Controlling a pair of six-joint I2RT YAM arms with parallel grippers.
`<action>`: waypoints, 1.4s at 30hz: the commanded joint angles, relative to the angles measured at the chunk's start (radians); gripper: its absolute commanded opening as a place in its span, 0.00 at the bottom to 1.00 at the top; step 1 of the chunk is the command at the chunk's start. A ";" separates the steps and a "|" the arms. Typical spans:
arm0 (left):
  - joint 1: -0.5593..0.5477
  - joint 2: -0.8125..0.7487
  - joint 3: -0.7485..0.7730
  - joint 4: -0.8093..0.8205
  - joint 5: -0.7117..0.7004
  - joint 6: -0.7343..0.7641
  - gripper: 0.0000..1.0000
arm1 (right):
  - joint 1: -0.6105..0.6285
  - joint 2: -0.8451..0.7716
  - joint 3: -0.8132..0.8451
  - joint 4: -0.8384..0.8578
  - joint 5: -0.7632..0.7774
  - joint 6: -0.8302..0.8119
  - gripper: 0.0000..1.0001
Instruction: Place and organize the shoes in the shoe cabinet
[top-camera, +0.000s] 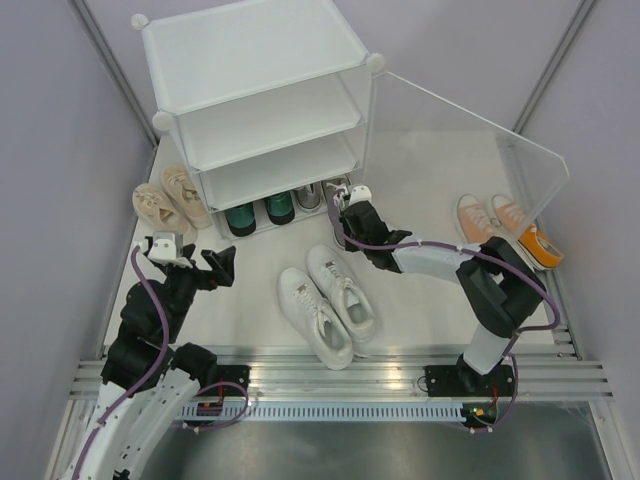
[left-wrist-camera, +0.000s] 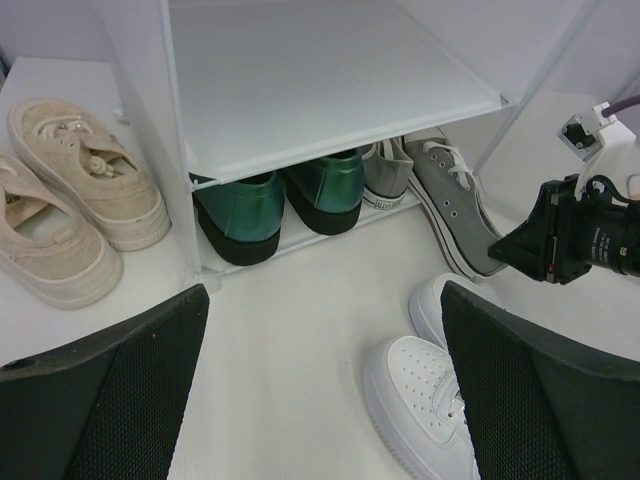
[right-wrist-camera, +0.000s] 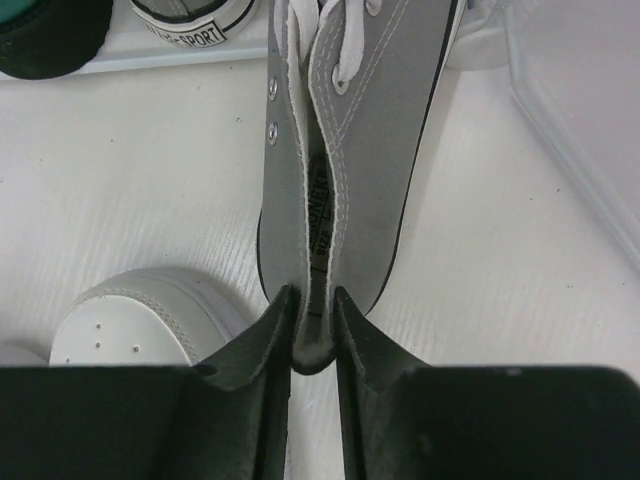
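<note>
The white shoe cabinet (top-camera: 262, 100) stands at the back with its clear door (top-camera: 470, 130) swung open to the right. On its bottom tier sit the dark green pair (left-wrist-camera: 275, 195) and one grey sneaker (left-wrist-camera: 385, 175). My right gripper (right-wrist-camera: 312, 315) is shut on the heel of the second grey sneaker (right-wrist-camera: 360, 130), which points toe-first at the cabinet's bottom tier; it also shows in the top view (top-camera: 338, 205). My left gripper (top-camera: 215, 268) is open and empty, hovering left of the white pair (top-camera: 328, 303). The beige pair (top-camera: 170, 200) lies left of the cabinet, the orange pair (top-camera: 505, 225) at the right.
The open door panel reaches past the orange pair on the right. Purple walls close in both sides. A metal rail (top-camera: 340, 375) runs along the near edge by the arm bases.
</note>
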 joint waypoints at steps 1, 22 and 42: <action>-0.004 0.008 -0.003 0.034 0.024 0.032 1.00 | 0.004 0.021 0.041 -0.005 0.077 -0.024 0.22; -0.011 0.007 -0.001 0.035 0.033 0.032 1.00 | -0.025 0.151 0.345 -0.061 0.166 -0.136 0.01; -0.014 0.008 -0.001 0.035 0.033 0.034 1.00 | -0.060 0.239 0.423 0.037 0.278 -0.236 0.01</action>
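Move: My right fingers are already around the back collar of the second gray shoe, its heel toward me and its toe on the cabinet's bottom shelf. The shoe's middle is about 10 cm ahead, 2 cm left and 3 cm below. The first gray shoe's heel sits some 11 cm ahead and 9 cm left; the nearer white shoe lies roughly 12 cm back and 1 cm left. From my left hand the second gray shoe is around 24 cm ahead, 25 cm right and far below. With my right hand I finish pinching the heel collar shut between the fingertips. Keeping that grip, I raise the heel about 4 cm while driving the shoe some 8 cm forward, toe first, under the lower shelf and alongside the first gray shoe, the fingers tilting slightly upward. ##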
